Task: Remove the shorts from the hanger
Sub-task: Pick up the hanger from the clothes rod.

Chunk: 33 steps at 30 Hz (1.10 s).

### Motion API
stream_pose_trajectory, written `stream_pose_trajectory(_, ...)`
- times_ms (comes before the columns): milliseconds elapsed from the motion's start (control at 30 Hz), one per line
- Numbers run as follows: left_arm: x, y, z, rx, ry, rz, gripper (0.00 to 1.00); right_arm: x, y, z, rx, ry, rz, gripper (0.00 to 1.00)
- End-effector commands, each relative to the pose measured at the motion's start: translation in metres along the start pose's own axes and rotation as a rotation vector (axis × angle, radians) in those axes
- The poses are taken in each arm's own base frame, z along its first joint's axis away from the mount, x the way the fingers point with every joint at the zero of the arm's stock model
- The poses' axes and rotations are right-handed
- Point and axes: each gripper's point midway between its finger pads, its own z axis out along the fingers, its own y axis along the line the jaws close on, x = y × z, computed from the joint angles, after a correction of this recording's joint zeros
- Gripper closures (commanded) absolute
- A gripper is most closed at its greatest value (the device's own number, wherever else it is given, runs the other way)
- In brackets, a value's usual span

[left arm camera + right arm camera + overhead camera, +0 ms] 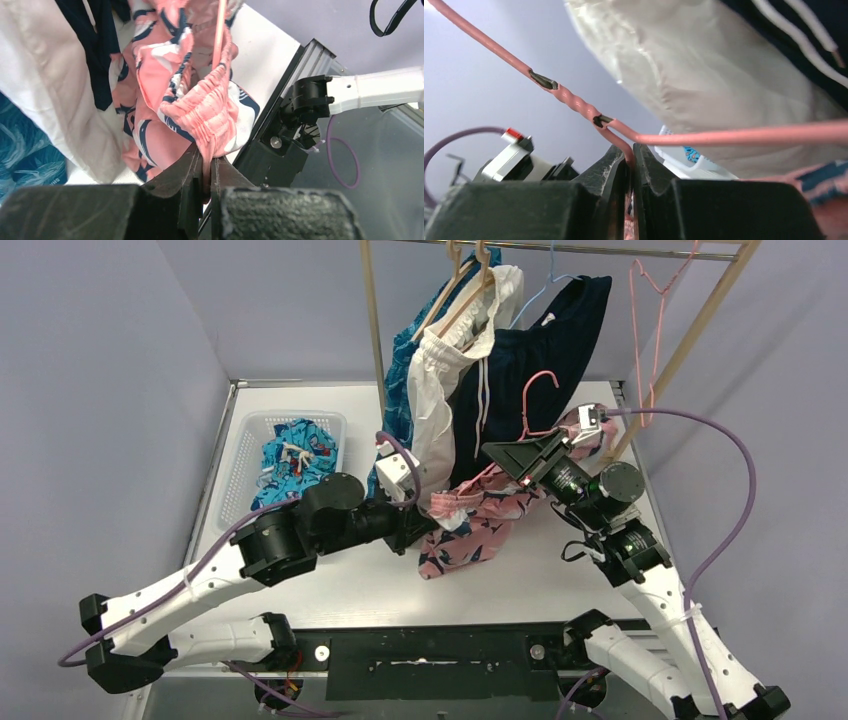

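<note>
The pink-and-navy floral shorts (480, 525) droop over the table between the two arms, still threaded on a pink wire hanger (541, 381). My left gripper (425, 523) is shut on their gathered elastic waistband (200, 100); the cloth is pinched between the jaws of the left gripper (206, 167). The hanger wire (220, 35) runs up through the waistband. My right gripper (497, 454) is shut on the hanger just below its twisted neck (574, 102), and the wire enters the closed jaws of the right gripper (630, 160).
A wooden rack (373, 320) at the back holds white drawstring shorts (440, 400), navy shorts (540, 340) and blue leaf-pattern shorts (400, 370), plus an empty pink hanger (650, 300). A white basket (250, 435) at the left holds teal cartoon-print shorts (295, 460).
</note>
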Motion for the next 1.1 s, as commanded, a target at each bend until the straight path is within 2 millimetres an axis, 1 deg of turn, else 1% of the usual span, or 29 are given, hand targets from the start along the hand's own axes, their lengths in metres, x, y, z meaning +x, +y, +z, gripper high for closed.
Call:
stream_pose_trajectory(0, -0.027, 0.031, -0.021, -0.158, -0.127, -0.035, 1.0, -0.008, 0.057, -0.018, -0.17, -0.038, -0.18, 1.0)
stream_pose_trajectory(100, -0.024, 0.038, -0.022, -0.194, -0.132, -0.048, 1.0, 0.004, 0.083, -0.025, -0.266, 0.018, -0.231, 1.0)
stream_pose_trajectory(167, -0.025, 0.043, -0.021, -0.22, -0.14, -0.055, 1.0, 0.011, 0.089, -0.025, -0.279, 0.043, -0.254, 1.0)
stream_pose_trajectory(200, -0.025, 0.045, -0.021, -0.228, -0.144, -0.05, 1.0, 0.015, 0.084, -0.022, -0.258, 0.051, -0.254, 1.0)
stream_pose_trajectory(267, -0.028, 0.051, -0.02, -0.255, -0.15, -0.029, 1.0, 0.018, 0.07, -0.016, -0.193, 0.059, -0.253, 1.0)
stream_pose_trajectory(367, -0.033, 0.071, -0.025, -0.36, -0.159, -0.048, 1.0, 0.02, 0.04, -0.006, -0.073, 0.048, -0.222, 1.0)
stream_pose_trajectory(467, -0.035, 0.097, -0.033, -0.453, -0.16, -0.094, 1.0, 0.017, 0.025, -0.007, -0.038, -0.009, -0.206, 1.0)
stream_pose_trajectory(533, -0.038, 0.111, -0.036, -0.459, -0.173, -0.12, 1.0, 0.013, 0.013, -0.008, 0.001, -0.05, -0.198, 1.0)
stream_pose_trajectory(567, -0.039, 0.109, -0.035, -0.42, -0.177, -0.119, 1.0, 0.012, 0.005, -0.009, 0.033, -0.064, -0.194, 1.0)
stream_pose_trajectory(600, -0.035, 0.105, -0.031, -0.372, -0.168, -0.109, 1.0, 0.01, -0.004, -0.01, 0.073, -0.076, -0.192, 1.0)
stream_pose_trajectory(700, -0.028, 0.079, -0.014, -0.191, -0.132, -0.088, 0.99, 0.005, -0.038, -0.015, 0.241, -0.111, -0.179, 1.0)
stream_pose_trajectory(767, -0.017, 0.068, 0.001, -0.113, -0.079, -0.097, 0.85, 0.003, -0.059, -0.02, 0.339, -0.138, -0.169, 1.0)
stream_pose_trajectory(833, -0.007, 0.065, 0.013, -0.082, -0.028, -0.112, 0.72, 0.0, -0.078, -0.027, 0.423, -0.171, -0.151, 1.0)
stream_pose_trajectory(900, -0.001, 0.066, 0.02, -0.083, 0.0, -0.126, 0.61, -0.001, -0.087, -0.031, 0.447, -0.188, -0.144, 1.0)
stream_pose_trajectory(967, -0.002, 0.067, 0.022, -0.085, -0.001, -0.127, 0.49, 0.001, -0.092, -0.032, 0.454, -0.196, -0.135, 1.0)
stream_pose_trajectory(1067, -0.007, 0.064, 0.022, -0.072, -0.019, -0.122, 0.4, 0.004, -0.101, -0.033, 0.474, -0.189, -0.126, 1.0)
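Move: Below and between the two hands hang the pink shorts, their middle some 5 cm ahead, 8 cm right and 12 cm below the left hand, which pinches their waistband. From the right hand, shut on the hanger just beside its twisted neck, that middle is about 5 cm back, 4 cm left and 18 cm down. The white shorts hang roughly 17 cm ahead and 1 cm left of the left hand, the navy shorts about 12 cm ahead and 3 cm right of the right hand, both near hand height. Lowering the pink shorts on their hanger towards the table, the right hand first lifts and draws back a little, then sinks about 11 cm, swinging right and turning some 20 degrees clockwise with its grip kept. The left hand eases left and forward, then goes down about 6 cm and opens, letting go of the waistband. ##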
